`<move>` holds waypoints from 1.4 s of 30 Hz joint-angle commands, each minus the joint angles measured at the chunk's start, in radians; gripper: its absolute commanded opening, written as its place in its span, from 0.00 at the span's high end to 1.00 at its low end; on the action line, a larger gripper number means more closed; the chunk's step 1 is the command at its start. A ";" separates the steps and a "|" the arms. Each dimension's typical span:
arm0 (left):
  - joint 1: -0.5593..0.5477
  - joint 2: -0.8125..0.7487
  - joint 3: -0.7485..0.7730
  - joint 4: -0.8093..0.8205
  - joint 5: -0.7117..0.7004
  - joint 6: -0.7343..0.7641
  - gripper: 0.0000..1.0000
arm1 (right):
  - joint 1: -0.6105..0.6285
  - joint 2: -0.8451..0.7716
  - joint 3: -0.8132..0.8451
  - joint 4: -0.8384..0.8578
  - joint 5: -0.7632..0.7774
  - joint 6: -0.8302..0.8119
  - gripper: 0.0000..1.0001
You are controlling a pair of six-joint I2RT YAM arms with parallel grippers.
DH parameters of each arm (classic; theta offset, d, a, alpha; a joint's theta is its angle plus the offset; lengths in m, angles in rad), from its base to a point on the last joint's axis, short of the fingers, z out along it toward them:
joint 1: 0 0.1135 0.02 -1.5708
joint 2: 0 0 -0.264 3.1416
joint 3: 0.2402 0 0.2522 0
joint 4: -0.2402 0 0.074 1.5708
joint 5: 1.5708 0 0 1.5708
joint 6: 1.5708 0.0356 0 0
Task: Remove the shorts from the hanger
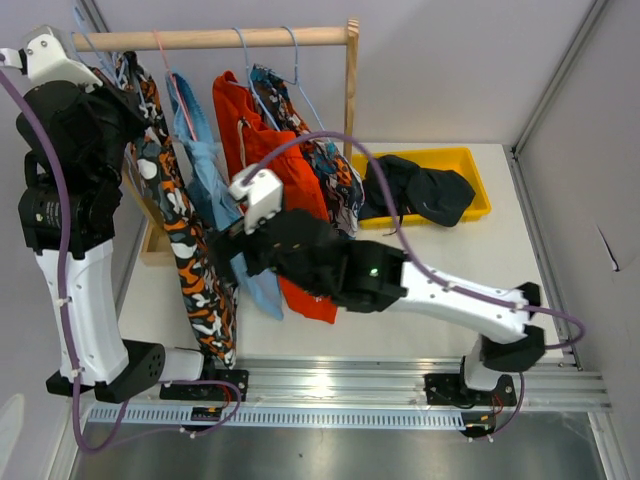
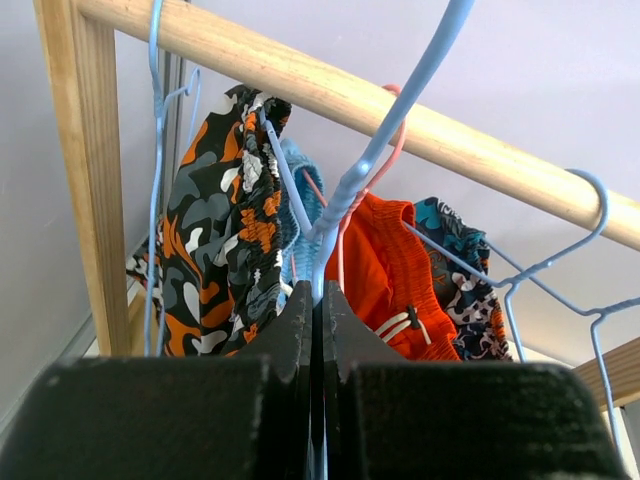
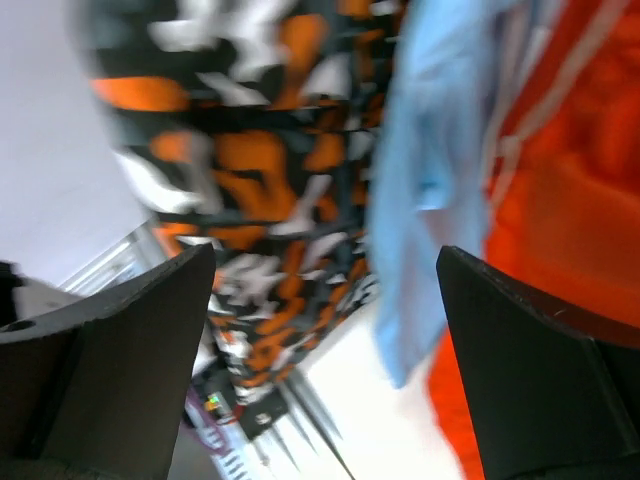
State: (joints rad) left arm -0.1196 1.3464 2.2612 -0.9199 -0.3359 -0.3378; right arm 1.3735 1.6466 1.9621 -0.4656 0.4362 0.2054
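Three pairs of shorts hang from the wooden rod (image 1: 215, 38): light blue shorts (image 1: 200, 160), red-orange shorts (image 1: 262, 150) and patterned shorts (image 1: 325, 170). My left gripper (image 2: 320, 290) is shut on the twisted neck of a light blue wire hanger (image 2: 350, 185) just below the rod. One arm of that hanger runs into the camouflage shorts (image 2: 225, 240). My right gripper (image 1: 225, 255) is open low down between the camouflage shorts (image 3: 260, 170) and the light blue shorts (image 3: 430, 180), with nothing between its fingers. A dark pair (image 1: 420, 190) lies in the yellow bin.
The yellow bin (image 1: 470, 160) stands at the back right beside the rack's right post (image 1: 351, 90). Other blue wire hangers (image 2: 590, 250) hang on the rod. White walls close in on the left and right. The rail with both arm bases runs along the near edge.
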 commanded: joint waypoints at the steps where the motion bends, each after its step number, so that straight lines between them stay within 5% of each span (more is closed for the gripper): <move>1: -0.006 -0.004 -0.023 0.072 0.017 0.032 1.00 | 0.094 0.144 0.232 -0.040 0.094 -0.015 0.01; 7: -0.006 -0.018 -0.054 0.069 0.018 0.040 1.00 | 0.177 0.297 0.414 -0.059 0.134 -0.035 0.00; 20: -0.006 -0.084 -0.097 0.065 0.051 0.013 1.00 | 0.144 0.369 0.333 0.125 0.309 -0.121 0.03; 23: -0.006 -0.102 -0.111 0.067 0.054 0.010 1.00 | 0.137 0.361 0.313 0.140 0.308 -0.130 0.22; 24: -0.006 -0.105 -0.117 0.066 0.054 0.006 1.00 | 0.136 0.360 0.307 0.142 0.303 -0.127 0.46; 26: -0.006 -0.108 -0.118 0.066 0.051 0.003 1.00 | 0.140 0.351 0.282 0.136 0.289 -0.107 0.69; 27: -0.006 -0.108 -0.118 0.066 0.051 0.005 1.00 | 0.156 0.345 0.270 0.131 0.286 -0.098 0.95; 28: -0.006 -0.107 -0.117 0.069 0.044 0.005 1.00 | 0.171 0.328 0.232 0.124 0.309 -0.078 1.00; 36: -0.006 -0.104 -0.115 0.081 -0.006 0.046 1.00 | 0.429 0.171 -0.129 0.157 0.496 0.040 1.00; 42: -0.006 -0.092 -0.109 0.087 -0.038 0.063 1.00 | 0.522 0.174 -0.169 0.097 0.541 0.190 1.00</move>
State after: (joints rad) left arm -0.1249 1.2522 2.1391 -0.9825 -0.3340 -0.3050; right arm 1.8717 1.8587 1.7973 -0.3458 0.9371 0.2825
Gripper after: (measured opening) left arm 0.025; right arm 0.021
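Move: The orange-and-black patterned shorts hang about 9 cm to the open right hand's left, 1 cm back and some 4 cm lower. From that hand the light blue shorts are about 9 cm ahead, 4 cm left and 3 cm lower, and the red shorts some 10 cm ahead, 8 cm right and 3 cm lower. From the left hand, which holds their hanger, the patterned shorts' middle is roughly 7 cm ahead, 4 cm right and 18 cm below. Right hand reaches 9 cm left, pinches the shorts, pulls 16 cm back and down; left keeps the hanger. ##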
